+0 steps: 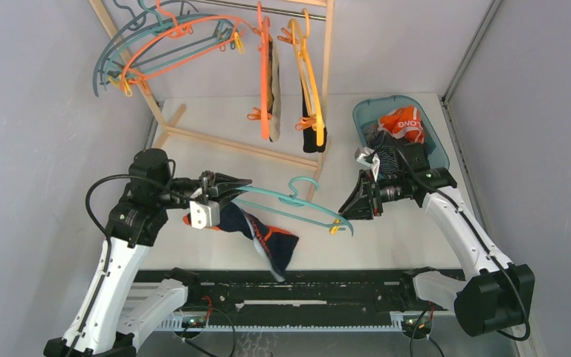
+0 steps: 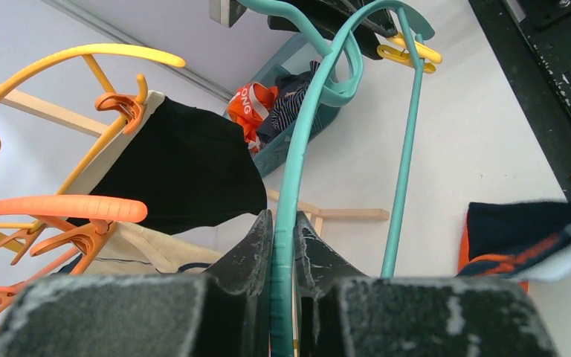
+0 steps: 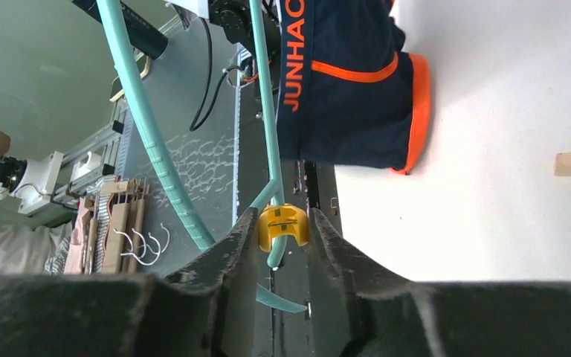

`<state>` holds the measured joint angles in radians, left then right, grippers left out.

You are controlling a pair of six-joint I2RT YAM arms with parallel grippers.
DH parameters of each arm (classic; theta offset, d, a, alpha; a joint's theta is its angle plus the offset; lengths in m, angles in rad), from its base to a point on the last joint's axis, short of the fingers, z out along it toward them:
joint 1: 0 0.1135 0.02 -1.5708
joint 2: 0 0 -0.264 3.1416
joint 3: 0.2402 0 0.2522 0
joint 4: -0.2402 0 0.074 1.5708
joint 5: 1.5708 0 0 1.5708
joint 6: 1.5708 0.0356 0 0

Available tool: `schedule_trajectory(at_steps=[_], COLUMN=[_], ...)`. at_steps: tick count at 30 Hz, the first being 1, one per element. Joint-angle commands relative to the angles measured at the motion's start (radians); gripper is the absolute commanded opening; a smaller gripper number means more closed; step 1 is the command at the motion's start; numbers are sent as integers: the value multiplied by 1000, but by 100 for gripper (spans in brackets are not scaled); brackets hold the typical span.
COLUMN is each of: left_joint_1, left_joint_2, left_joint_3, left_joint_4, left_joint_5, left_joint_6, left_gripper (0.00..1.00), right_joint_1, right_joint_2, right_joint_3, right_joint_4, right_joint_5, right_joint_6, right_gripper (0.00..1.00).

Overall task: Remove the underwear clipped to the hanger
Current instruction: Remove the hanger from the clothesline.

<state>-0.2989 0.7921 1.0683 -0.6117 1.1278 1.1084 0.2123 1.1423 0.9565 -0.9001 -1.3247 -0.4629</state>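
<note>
A teal hanger [image 1: 290, 204] [image 2: 308, 126] hangs sloping down to the right above the table between both arms. My left gripper [image 1: 227, 186] [image 2: 284, 223] is shut on its left arm. Navy underwear with orange trim [image 1: 268, 242] [image 3: 349, 82] [image 2: 524, 238] dangles from the hanger's left part and sags toward the table's front edge. My right gripper [image 1: 346, 208] [image 3: 282, 223] is partly open around the yellow clip [image 3: 284, 225] [image 1: 336, 225] at the hanger's right tip, a finger against each side. No cloth is in that clip.
A wooden rack [image 1: 230, 145] at the back carries an orange hanger with beige underwear [image 1: 273, 82], a yellow hanger with black underwear [image 1: 314, 137] [image 2: 186, 163] and several bare hangers [image 1: 156, 44]. A blue basket [image 1: 364, 111] at the right holds removed cloths.
</note>
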Motion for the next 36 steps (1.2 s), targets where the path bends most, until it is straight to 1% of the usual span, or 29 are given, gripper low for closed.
schedule_trajectory(at_steps=[1,3,6,10,15,19,24,28,32,36], left_joint_1=[-2,-1,-2,-1,-1,-1,-1,-1,-1,-6], left_joint_2=[-8,-9,-9,-11,-17,-25,-37,-41,-33,-24], left_joint_3=[30,28,26,18,-4,-27,-66,-88,-90,-82], left_joint_4=[66,66,68,68,68,96,198,277,327,348], left_joint_5=[3,3,3,3,-3,-10,-39,-63,-62,-65], left_joint_6=[-19,-20,-19,-16,-4,-32,-138,-236,-304,-340], left_gripper=[0,0,0,0,0,0,0,0,0,0], right_joint_1=[4,3,0,-20,-77,-106,-122,-122,-84,14], right_joint_2=[-26,-28,-33,-44,-82,-98,-130,-179,-212,-214], right_joint_3=[11,12,11,12,22,76,140,156,159,188], right_joint_4=[38,40,46,82,185,178,180,221,247,207], right_joint_5=[-9,-7,-3,-1,-3,9,35,71,133,247], right_joint_6=[9,12,23,64,169,178,187,191,174,109], right_gripper=[31,40,49,57,67,71,73,74,74,74])
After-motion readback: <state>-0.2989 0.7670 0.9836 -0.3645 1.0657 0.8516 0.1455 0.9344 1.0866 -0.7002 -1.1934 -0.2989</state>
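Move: The yellow clip at the hanger's right end is between the right fingertips, its middle about 1 cm back and 1 cm left of the hand point, level with it. The hanger's right tip is about 3 cm back and 3 cm right, also level; the underwear is some 8 cm ahead, 25 cm left and 20 cm below. From the left hand, still on the hanger's other end, the clip is roughly 27 cm right, 3 cm back and 11 cm lower. Right fingers open off the yellow clip, then the hand rises about 8 cm, slightly forward; left keeps hanger. ##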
